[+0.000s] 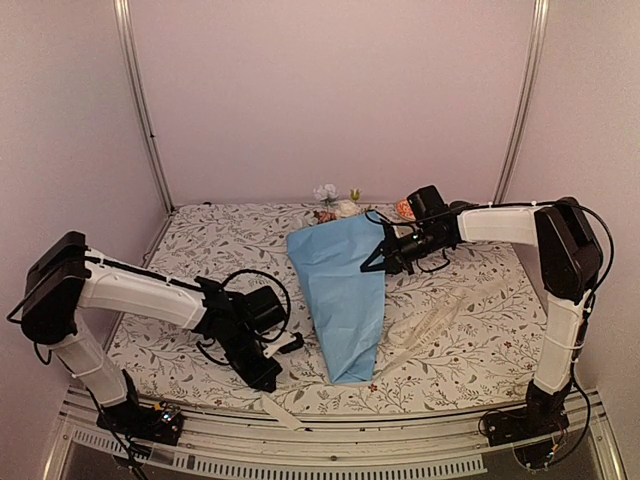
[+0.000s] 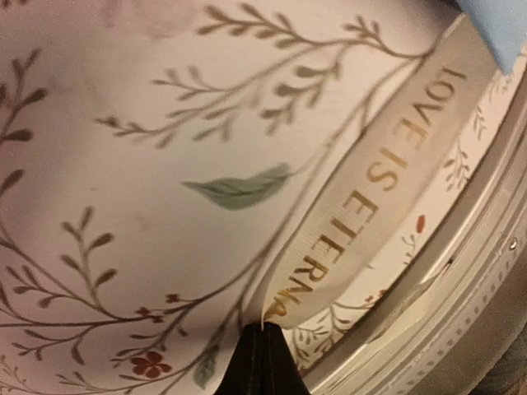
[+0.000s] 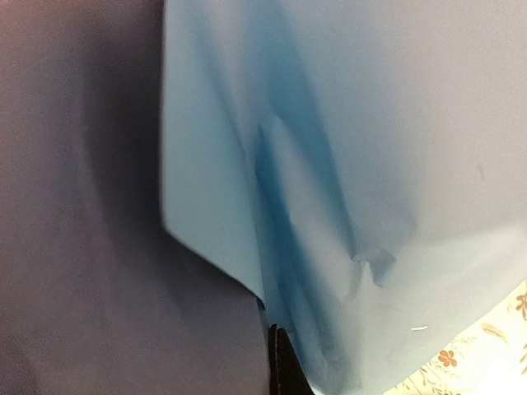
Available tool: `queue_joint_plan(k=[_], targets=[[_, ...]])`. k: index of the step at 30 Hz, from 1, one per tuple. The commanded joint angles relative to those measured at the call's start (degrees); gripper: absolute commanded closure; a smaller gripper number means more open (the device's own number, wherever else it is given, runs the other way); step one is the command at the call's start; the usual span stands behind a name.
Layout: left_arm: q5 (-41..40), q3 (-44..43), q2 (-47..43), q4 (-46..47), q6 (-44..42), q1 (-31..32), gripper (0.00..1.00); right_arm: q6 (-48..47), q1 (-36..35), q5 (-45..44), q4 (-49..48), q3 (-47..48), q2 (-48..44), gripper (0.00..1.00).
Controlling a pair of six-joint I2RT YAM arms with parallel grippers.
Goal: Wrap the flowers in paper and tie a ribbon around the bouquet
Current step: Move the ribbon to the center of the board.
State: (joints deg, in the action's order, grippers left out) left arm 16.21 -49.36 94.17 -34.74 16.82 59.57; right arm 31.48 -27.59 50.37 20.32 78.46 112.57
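Note:
The bouquet lies on the table as a long light-blue paper [image 1: 343, 290] cone, its narrow tip towards the near edge. The flowers [image 1: 337, 205], white, pink and cream, stick out of its far, wide end. The cream ribbon [image 1: 430, 322] lies right of the cone, and another stretch [image 1: 282, 411] shows near the front edge. My left gripper [image 1: 270, 383] is low by that edge, shut on the end of the gold-lettered ribbon [image 2: 370, 189]. My right gripper [image 1: 367, 266] is at the cone's right edge, shut on a fold of the paper [image 3: 346, 164]; a dark navy face [image 3: 82, 206] shows beside it.
The white leaf-printed tablecloth [image 1: 220, 240] covers the table. A metal rail [image 1: 400, 455] runs along the front edge, close to my left gripper [image 2: 263, 329]. Walls and upright posts [image 1: 140, 100] close in the back and sides.

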Motion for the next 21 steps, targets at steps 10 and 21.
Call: queue_joint_plan(k=[10,21], targets=[[-7.3,-2.8,1.7,4.0,-5.0,-22.1,1.0,-0.5,1.1,1.7,2.5,3.5,-1.3,1.0],[-13.1,-11.3,2.4,13.6,-2.4,-39.2,1.0,-2.4,1.2,-4.6,3.5,1.2,2.0,1.0]])
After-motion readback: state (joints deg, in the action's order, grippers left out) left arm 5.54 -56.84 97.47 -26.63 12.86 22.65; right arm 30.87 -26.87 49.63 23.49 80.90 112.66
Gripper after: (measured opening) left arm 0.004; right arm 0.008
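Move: I already pinch the ribbon's end in my left hand, low over the board's near edge. I'm taking it to the bare board left of the blue paper, about 23 cm ahead and 12 cm to my left. The paper's narrow near end lies some 19 cm right and 2 cm ahead, and the ribbon's loose bunch about 39 cm right and 14 cm ahead. From my right hand that bare spot is roughly level, 36 cm left and 12 cm below. Keeping my fingers shut on the ribbon's end, I drag it forward and to the left with my left hand, about 23 cm out and 12 cm across, away from the paper's near end. I stay low until a slight rise of about 2 cm at the finish, while the wrist swings some 35 degrees counter-clockwise and the fingers tilt outward. My right hand stays put, still holding up the paper's right edge. ##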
